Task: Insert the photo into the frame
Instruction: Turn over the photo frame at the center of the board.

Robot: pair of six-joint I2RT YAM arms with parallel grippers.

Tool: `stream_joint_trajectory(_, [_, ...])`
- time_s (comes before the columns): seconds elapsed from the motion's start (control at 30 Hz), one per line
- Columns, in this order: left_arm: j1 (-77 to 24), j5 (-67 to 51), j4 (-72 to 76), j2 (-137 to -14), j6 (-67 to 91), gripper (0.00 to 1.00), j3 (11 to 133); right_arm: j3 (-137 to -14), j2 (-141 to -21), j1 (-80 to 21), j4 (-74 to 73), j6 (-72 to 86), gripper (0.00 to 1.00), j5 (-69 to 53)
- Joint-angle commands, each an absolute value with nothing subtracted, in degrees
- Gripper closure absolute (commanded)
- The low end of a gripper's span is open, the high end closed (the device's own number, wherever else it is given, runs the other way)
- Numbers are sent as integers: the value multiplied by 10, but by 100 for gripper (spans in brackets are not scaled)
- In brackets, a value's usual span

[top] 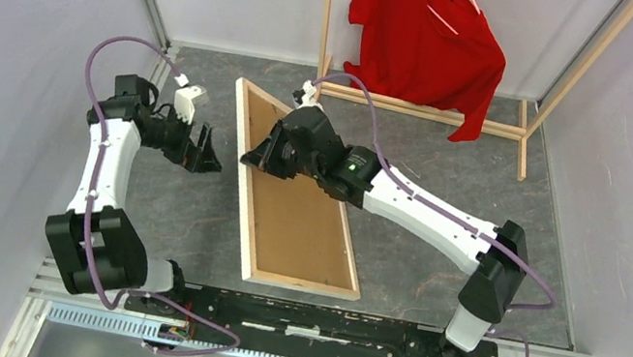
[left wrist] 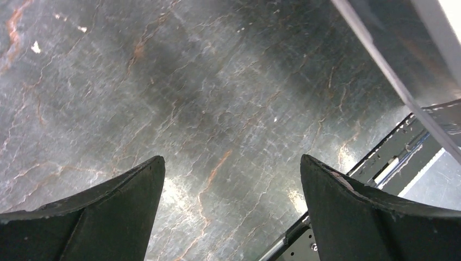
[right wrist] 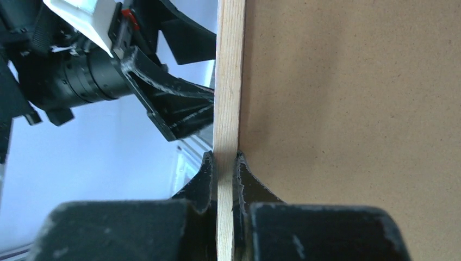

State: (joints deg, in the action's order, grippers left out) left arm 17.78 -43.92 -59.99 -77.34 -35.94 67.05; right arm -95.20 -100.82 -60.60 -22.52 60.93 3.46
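The frame is held tilted up over the middle of the table, back side up, with its light wood rail around a brown backing board. My right gripper is shut on the frame's left rail near its far end. In the right wrist view the rail stands pinched between the two fingers of that gripper. My left gripper hangs open just left of the frame over bare table, with nothing between its fingers. The photo is not visible in any view.
A wooden clothes rack with a red shirt stands at the back right. Pale walls close in both sides. The arms' metal base rail runs along the front edge of the dark marbled table.
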Motion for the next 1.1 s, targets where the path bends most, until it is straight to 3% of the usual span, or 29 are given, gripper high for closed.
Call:
stream_joint_trajectory(0.0, [157, -466, -590, -740, -311, 0, 697, -996, -980, -601, -103, 658, 100, -22])
stream_joint_trajectory(0.23, [58, -424, -539, -720, -213, 0, 741, -904, -960, -572, 41, 738, 100, -102])
stream_joint_trajectory(0.37, [8, -385, -494, -737, -156, 0, 770, -894, -940, -549, 33, 720, 100, -127])
stream_joint_trajectory(0.67, [-79, -346, -439, -788, -104, 0, 814, -867, -902, -490, -77, 626, 46, -192])
stream_joint_trajectory(0.87, [-144, -322, -408, -827, -84, 1, 844, -954, -904, -454, -224, 516, 38, -202])
stream_joint_trajectory(1.07, [-181, -313, -417, -884, -95, 0, 901, -1018, -918, -430, -388, 406, 36, -176])
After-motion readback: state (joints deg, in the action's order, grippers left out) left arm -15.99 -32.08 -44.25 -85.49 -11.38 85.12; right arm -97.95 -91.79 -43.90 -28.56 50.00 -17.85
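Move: The right fingers grip the photo frame's raised left edge; the frame leans at roughly 45 degrees, its middle about 10 cm to the right of that hand, 6 cm back and 12 below, its resting edge some 20 cm right, 8 back and 25 below. The rack foot is about 18 cm ahead, 8 right and 25 below. From the open left hand the raised edge's middle lies some 9 cm right, 4 back and 10 above. Still pinching the raised edge, the right hand lifts it a few centimetres while its left side rolls up, then carries on right, up and a little forward, about 9 cm right and 8 up in all, opening its fingers to over half and rolling back as it goes, so that they loosely straddle the edge. The left hand stays wide open and swings about 17 cm right while climbing 8 and reaching forward 6, tipping up and turning clockwise some 10 degrees each, in close beside the frame's left-hand face near its far end; whether it touches can't be seen. ##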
